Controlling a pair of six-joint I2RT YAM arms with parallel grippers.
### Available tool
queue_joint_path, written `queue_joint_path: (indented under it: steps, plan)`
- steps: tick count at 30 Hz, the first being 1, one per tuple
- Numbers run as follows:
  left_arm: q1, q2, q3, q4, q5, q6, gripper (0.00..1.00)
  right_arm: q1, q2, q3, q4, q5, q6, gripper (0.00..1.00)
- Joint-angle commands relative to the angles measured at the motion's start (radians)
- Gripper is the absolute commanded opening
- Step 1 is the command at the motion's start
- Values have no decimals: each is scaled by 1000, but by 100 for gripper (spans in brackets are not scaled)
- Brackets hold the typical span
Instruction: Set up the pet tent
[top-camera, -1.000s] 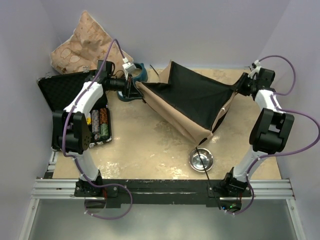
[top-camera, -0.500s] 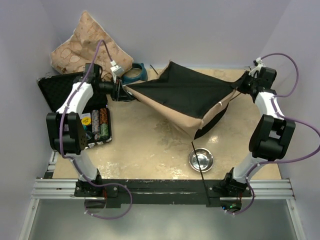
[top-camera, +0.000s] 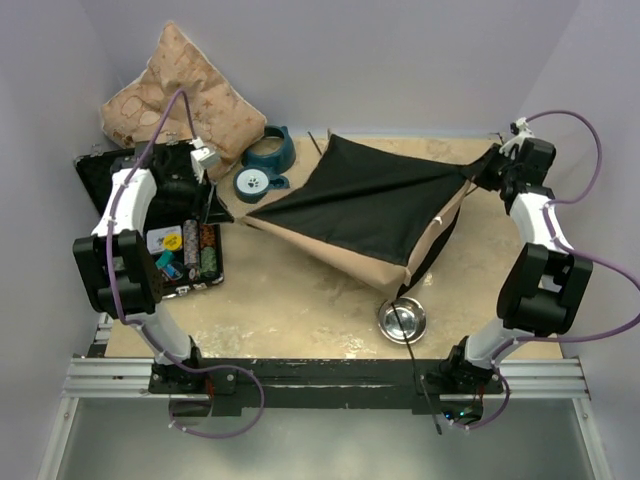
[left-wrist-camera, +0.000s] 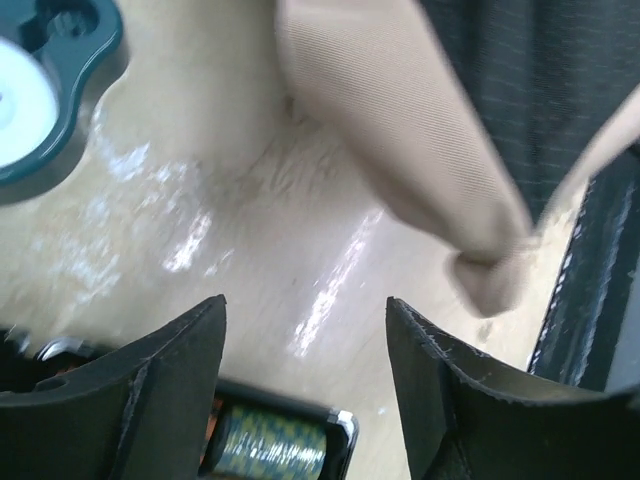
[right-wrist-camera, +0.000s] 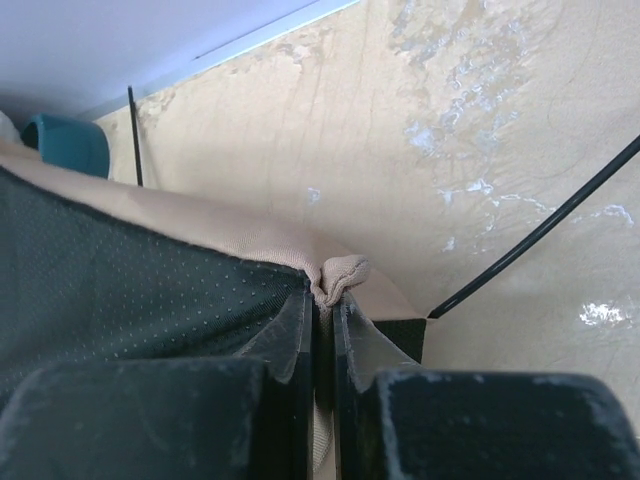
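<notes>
The pet tent lies collapsed across the middle of the table, its black lining up and tan fabric along the edges. My right gripper is shut on the tent's far right corner; the right wrist view shows the jaws pinching a fold of tan hem beside the black lining. My left gripper is open and empty over the table beside the case. In the left wrist view the tent's loose tan corner lies beyond and to the right of the open fingers. A thin dark pole crosses the table.
A tan star-patterned pillow lies at the back left. An open black case with poker chips is under the left arm. A teal object sits behind the tent. A steel bowl stands near the front, with a thin pole across it.
My left gripper has let go of the tent's left corner and swung left toward the case. The tent's left side has dropped flat on the table. The right gripper kept its hold.
</notes>
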Motion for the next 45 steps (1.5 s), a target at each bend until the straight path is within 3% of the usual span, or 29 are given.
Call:
queue_joint_path:
  steps: [1,4,7,10,13,20,24,30,40,45]
  plan:
    - [56,0,93,-110,-99,185,70,-10,-70,-9,135,-3,19,0]
    - [59,8,176,-112,-187,215,71,-12,-82,-18,150,-15,16,0]
    - [49,27,309,-118,-138,213,80,-10,-96,-28,156,-42,11,0]
    - [-25,55,458,-43,-112,85,81,-9,-117,-46,167,-78,-3,0]
    - [-172,70,535,116,-119,-88,81,-6,-143,-64,175,-115,-26,0]
    - [-463,119,524,612,-75,-486,82,8,-212,-89,183,-164,-50,0]
    - [-565,187,526,892,-64,-743,79,37,-266,-98,195,-178,-53,0]
    - [-658,247,533,1210,-84,-986,81,117,-350,-78,206,-139,-72,0]
    - [-786,242,520,1281,-171,-1026,96,244,-446,-29,221,-72,-47,0]
    - [-832,236,527,1235,-234,-945,91,283,-464,-17,241,-73,-17,0]
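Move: The right gripper already pinches a tent corner, which lies roughly 58 cm to the left hand's right, 11 cm ahead and a couple of centimetres higher. The tent's loose corner, already freed, is about 6 cm right of the left hand, 1 cm back and 3 cm below. From the right hand, the black pole's near end is some 5 cm ahead, 4 cm right and 4 cm below; the steel bowl is about 30 cm back, 17 cm left and 20 cm down. Still pinching the tent corner, the right hand hoists it about 17 cm while carrying it left and somewhat back, tilting up some 30 degrees and turning counter-clockwise. The empty left hand first loops slightly left, forward and upward, then sweeps far right over the tent to just short of the right gripper, still rising, fingers opening wider and levelling out. ##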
